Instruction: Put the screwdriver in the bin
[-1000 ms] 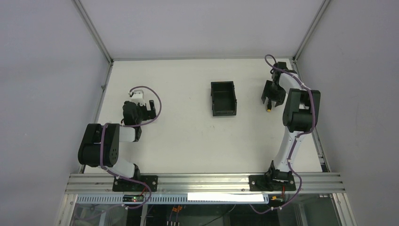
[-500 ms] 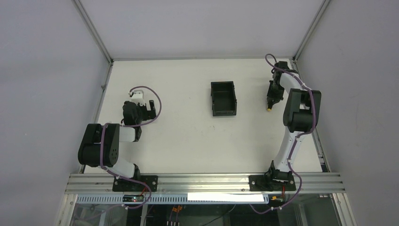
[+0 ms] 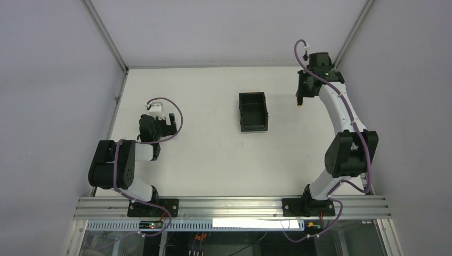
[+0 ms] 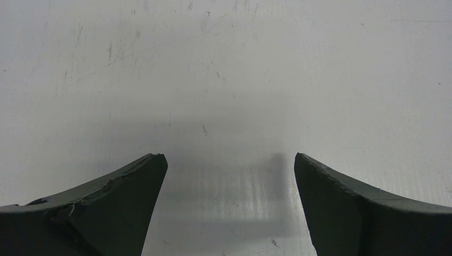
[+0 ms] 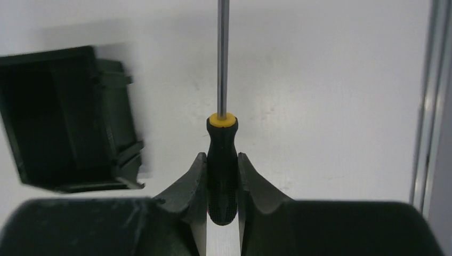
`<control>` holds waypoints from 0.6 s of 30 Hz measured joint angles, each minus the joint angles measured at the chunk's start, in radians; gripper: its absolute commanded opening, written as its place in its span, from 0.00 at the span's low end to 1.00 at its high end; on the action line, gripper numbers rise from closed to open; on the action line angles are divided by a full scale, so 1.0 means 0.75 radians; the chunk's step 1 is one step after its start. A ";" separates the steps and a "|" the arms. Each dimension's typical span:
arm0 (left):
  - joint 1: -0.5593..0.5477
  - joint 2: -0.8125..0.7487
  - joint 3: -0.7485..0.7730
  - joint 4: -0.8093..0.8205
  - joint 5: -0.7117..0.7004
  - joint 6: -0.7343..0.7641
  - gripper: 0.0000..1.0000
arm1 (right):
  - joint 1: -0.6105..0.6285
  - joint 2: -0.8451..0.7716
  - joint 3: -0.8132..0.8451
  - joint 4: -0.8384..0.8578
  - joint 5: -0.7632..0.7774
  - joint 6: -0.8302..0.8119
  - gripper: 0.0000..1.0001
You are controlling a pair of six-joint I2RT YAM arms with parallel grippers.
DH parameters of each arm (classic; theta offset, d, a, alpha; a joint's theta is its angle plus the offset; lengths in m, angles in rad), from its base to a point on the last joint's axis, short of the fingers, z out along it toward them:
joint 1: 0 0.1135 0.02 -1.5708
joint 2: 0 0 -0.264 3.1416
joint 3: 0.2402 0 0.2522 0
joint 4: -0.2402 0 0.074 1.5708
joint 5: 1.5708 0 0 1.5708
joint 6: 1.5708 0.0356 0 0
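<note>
In the right wrist view my right gripper [image 5: 222, 156] is shut on the black handle of the screwdriver [image 5: 222, 140]. Its yellow collar and metal shaft point away from the camera, clear of the table. The black open-top bin [image 5: 58, 120] lies to the left of it there. From above, the right gripper [image 3: 301, 95] hangs near the far right of the table, with the screwdriver [image 3: 299, 102] poking out below it, to the right of the bin [image 3: 252, 111]. My left gripper [image 4: 229, 157] stands open over bare table; from above the left gripper [image 3: 169, 120] sits at the left.
A metal frame rail [image 5: 426, 101] runs along the table's right edge, close to the right gripper. Grey walls enclose the table on the left, far and right sides. The arm bases sit on the near rail [image 3: 229, 205].
The right gripper's jaws closed on the screwdriver, then the arm stretched out and lifted it up and toward the far edge. The left arm and the bin have not moved.
</note>
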 measured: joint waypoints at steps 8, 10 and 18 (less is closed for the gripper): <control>0.000 -0.001 0.000 0.000 0.000 0.000 0.99 | 0.385 -0.037 0.002 -0.003 -0.133 -0.191 0.12; 0.000 0.000 0.000 0.000 0.000 0.000 0.99 | 0.473 -0.026 0.021 -0.013 -0.165 -0.241 0.12; 0.000 0.000 0.000 0.000 0.000 0.000 0.99 | 0.581 0.098 0.070 0.009 -0.162 -0.325 0.15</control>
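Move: Held in the right fingers already, well clear of the table, the screwdriver is to go to the black bin, whose middle lies about 17 cm to the right hand's left, 1 cm farther out and some 15 cm below. Nothing else stands on the table near that way. From the idle left hand the bin lies about 37 cm to the right, 4 cm farther out and a couple of centimetres lower. Sweeping left towards the bin, the right hand carries the screwdriver some 19 cm, fast at first and then slowing, at nearly constant height, drawing back about 3 cm on the way. The wrist swings about 40 degrees counter-clockwise, the fingers keep their hold on the handle, and the hand has just begun to sink at the end, a couple of centimetres. ##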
